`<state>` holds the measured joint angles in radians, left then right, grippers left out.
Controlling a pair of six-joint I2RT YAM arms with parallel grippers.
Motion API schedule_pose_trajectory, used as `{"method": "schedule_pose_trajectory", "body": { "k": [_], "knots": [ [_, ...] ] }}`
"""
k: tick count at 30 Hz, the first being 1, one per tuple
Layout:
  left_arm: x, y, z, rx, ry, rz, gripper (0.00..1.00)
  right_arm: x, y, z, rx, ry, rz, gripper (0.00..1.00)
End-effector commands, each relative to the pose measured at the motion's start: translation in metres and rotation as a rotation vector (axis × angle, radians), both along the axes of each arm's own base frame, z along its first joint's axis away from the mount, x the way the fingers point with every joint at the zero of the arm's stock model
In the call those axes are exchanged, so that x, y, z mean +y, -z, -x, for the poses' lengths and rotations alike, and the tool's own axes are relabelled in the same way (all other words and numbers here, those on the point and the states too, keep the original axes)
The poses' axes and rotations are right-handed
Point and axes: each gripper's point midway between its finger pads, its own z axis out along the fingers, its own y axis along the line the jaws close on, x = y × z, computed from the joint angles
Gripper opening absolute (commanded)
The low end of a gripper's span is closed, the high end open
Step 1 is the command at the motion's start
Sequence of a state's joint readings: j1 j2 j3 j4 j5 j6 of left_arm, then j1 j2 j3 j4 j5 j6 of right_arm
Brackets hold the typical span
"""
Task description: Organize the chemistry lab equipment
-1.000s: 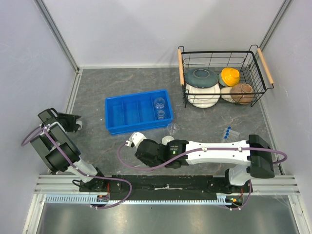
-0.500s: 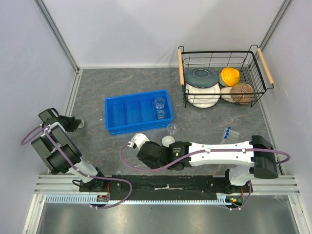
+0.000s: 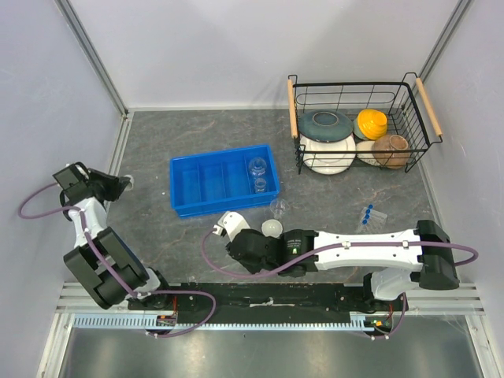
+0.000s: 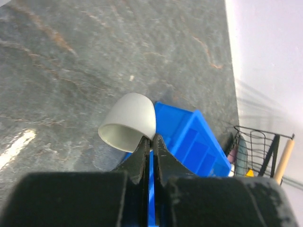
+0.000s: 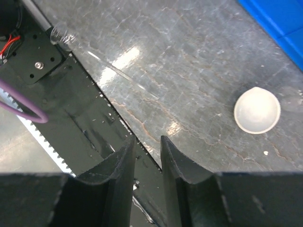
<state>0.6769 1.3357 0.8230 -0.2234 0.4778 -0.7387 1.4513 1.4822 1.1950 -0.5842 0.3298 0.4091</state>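
My left gripper (image 3: 116,186) (image 4: 150,140) is shut on the rim of the tiny white cup (image 4: 129,119), which hangs tilted above the table at the far left. My right gripper (image 3: 234,253) (image 5: 147,140) is partly open with nothing between its fingers, above the table's near edge. The white round dish (image 3: 272,227) (image 5: 257,110) lies just right of it. Two clear beakers (image 3: 256,167) stand in the blue tray (image 3: 213,183). Another beaker (image 3: 277,208) stands on the table. Blue-capped tubes (image 3: 368,213) lie at the right. A clear glass tube (image 5: 102,59) lies near the black rail.
A black wire basket (image 3: 358,134) with ceramic bowls and plates stands at the back right. The blue tray (image 4: 189,137) lies beyond the held cup. The black rail (image 5: 71,109) runs along the near edge under my right gripper. Walls close in the left, back and right.
My left gripper has shut on the tiny white cup and lifted it, moving farther back. My right arm has shifted slightly right and nearer, its jaws narrowing a little.
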Motion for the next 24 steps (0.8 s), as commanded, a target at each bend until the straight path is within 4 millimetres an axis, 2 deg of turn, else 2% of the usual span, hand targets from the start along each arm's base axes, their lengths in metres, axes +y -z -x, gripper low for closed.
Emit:
{"method": "schedule_pose_trajectory", "body": {
  "k": [1, 3, 5, 6, 7, 9, 10, 11, 12, 13, 14, 15, 16, 17, 18, 19, 20, 21, 22, 24],
  "knots": [
    [-0.025, -0.053, -0.005, -0.102, 0.177, -0.064, 0.02, -0.010, -0.025, -0.019, -0.091, 0.112, -0.058, 0.34],
    [-0.038, -0.071, -0.009, -0.133, 0.242, -0.092, 0.02, -0.020, -0.032, -0.031, -0.137, 0.178, -0.052, 0.33],
    [-0.061, -0.085, -0.013, -0.138, 0.321, -0.109, 0.02, -0.028, -0.039, -0.042, -0.164, 0.229, -0.051, 0.33],
    [-0.069, -0.092, -0.014, -0.146, 0.352, -0.132, 0.02, -0.036, -0.045, -0.050, -0.184, 0.263, -0.050, 0.33],
    [-0.085, -0.098, -0.015, -0.150, 0.399, -0.144, 0.02, -0.045, -0.048, -0.062, -0.187, 0.310, -0.054, 0.33],
    [-0.099, -0.115, -0.015, -0.152, 0.444, -0.198, 0.02, -0.059, -0.057, -0.076, -0.188, 0.365, -0.081, 0.35],
    [-0.114, -0.121, -0.015, -0.152, 0.486, -0.210, 0.02, -0.071, -0.060, -0.093, -0.185, 0.421, -0.088, 0.36],
    [-0.121, -0.135, -0.016, -0.174, 0.507, -0.234, 0.02, -0.080, -0.068, -0.100, -0.184, 0.449, -0.116, 0.43],
    [-0.127, -0.138, -0.014, -0.163, 0.523, -0.247, 0.02, -0.087, -0.071, -0.107, -0.182, 0.477, -0.129, 0.44],
    [-0.142, -0.145, -0.013, -0.175, 0.562, -0.261, 0.02, -0.098, -0.076, -0.121, -0.188, 0.525, -0.139, 0.44],
    [-0.148, -0.157, -0.013, -0.195, 0.575, -0.278, 0.02, -0.105, -0.082, -0.127, -0.198, 0.549, -0.155, 0.51],
    [-0.155, -0.158, -0.012, -0.186, 0.590, -0.286, 0.02, -0.111, -0.085, -0.133, -0.203, 0.571, -0.157, 0.57],
    [-0.173, -0.160, -0.011, -0.188, 0.640, -0.293, 0.02, -0.123, -0.090, -0.145, -0.212, 0.618, -0.162, 0.62],
    [-0.182, -0.169, -0.011, -0.203, 0.662, -0.311, 0.02, -0.131, -0.094, -0.149, -0.211, 0.644, -0.174, 0.70],
    [-0.186, -0.169, -0.011, -0.191, 0.668, -0.342, 0.02, -0.137, -0.095, -0.154, -0.206, 0.665, -0.183, 0.72],
    [-0.207, -0.167, -0.007, -0.182, 0.726, -0.348, 0.02, -0.148, -0.098, -0.164, -0.200, 0.709, -0.193, 0.73],
    [-0.218, -0.171, -0.006, -0.191, 0.753, -0.367, 0.02, -0.153, -0.099, -0.167, -0.187, 0.717, -0.204, 0.74],
    [-0.222, -0.169, -0.007, -0.177, 0.758, -0.404, 0.02, -0.156, -0.099, -0.170, -0.180, 0.727, -0.210, 0.75],
    [-0.238, -0.164, -0.003, -0.164, 0.806, -0.417, 0.02, -0.165, -0.099, -0.176, -0.178, 0.752, -0.208, 0.75],
    [-0.246, -0.158, -0.007, -0.133, 0.830, -0.470, 0.02, -0.168, -0.097, -0.179, -0.168, 0.756, -0.205, 0.75]
  ]
}}
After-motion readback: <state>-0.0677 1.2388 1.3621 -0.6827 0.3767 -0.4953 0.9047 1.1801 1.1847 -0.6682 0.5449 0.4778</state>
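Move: Some 28 cm to the right of the left hand, 8 cm farther out and about 8 cm lower, lies the middle of the blue box; the glass flasks in its right end are about 38 cm right and 10 cm out. From the right hand, the glass beaker is roughly 23 cm ahead, 13 cm right and 11 cm down, the white bowl 15 cm ahead and 10 cm right, the box's middle 32 cm ahead and 3 cm left. Keeping its pinch on the white cup's rim, the left hand swings some 24 cm right and climbs about 17 cm, from the table's left edge to over the blue box, turning about 45 degrees clockwise. Meanwhile the empty right hand sweeps roughly 17 cm forward, 16 cm right and 9 cm up, towards the glass beaker, turning clockwise too as its fingers open wide. ##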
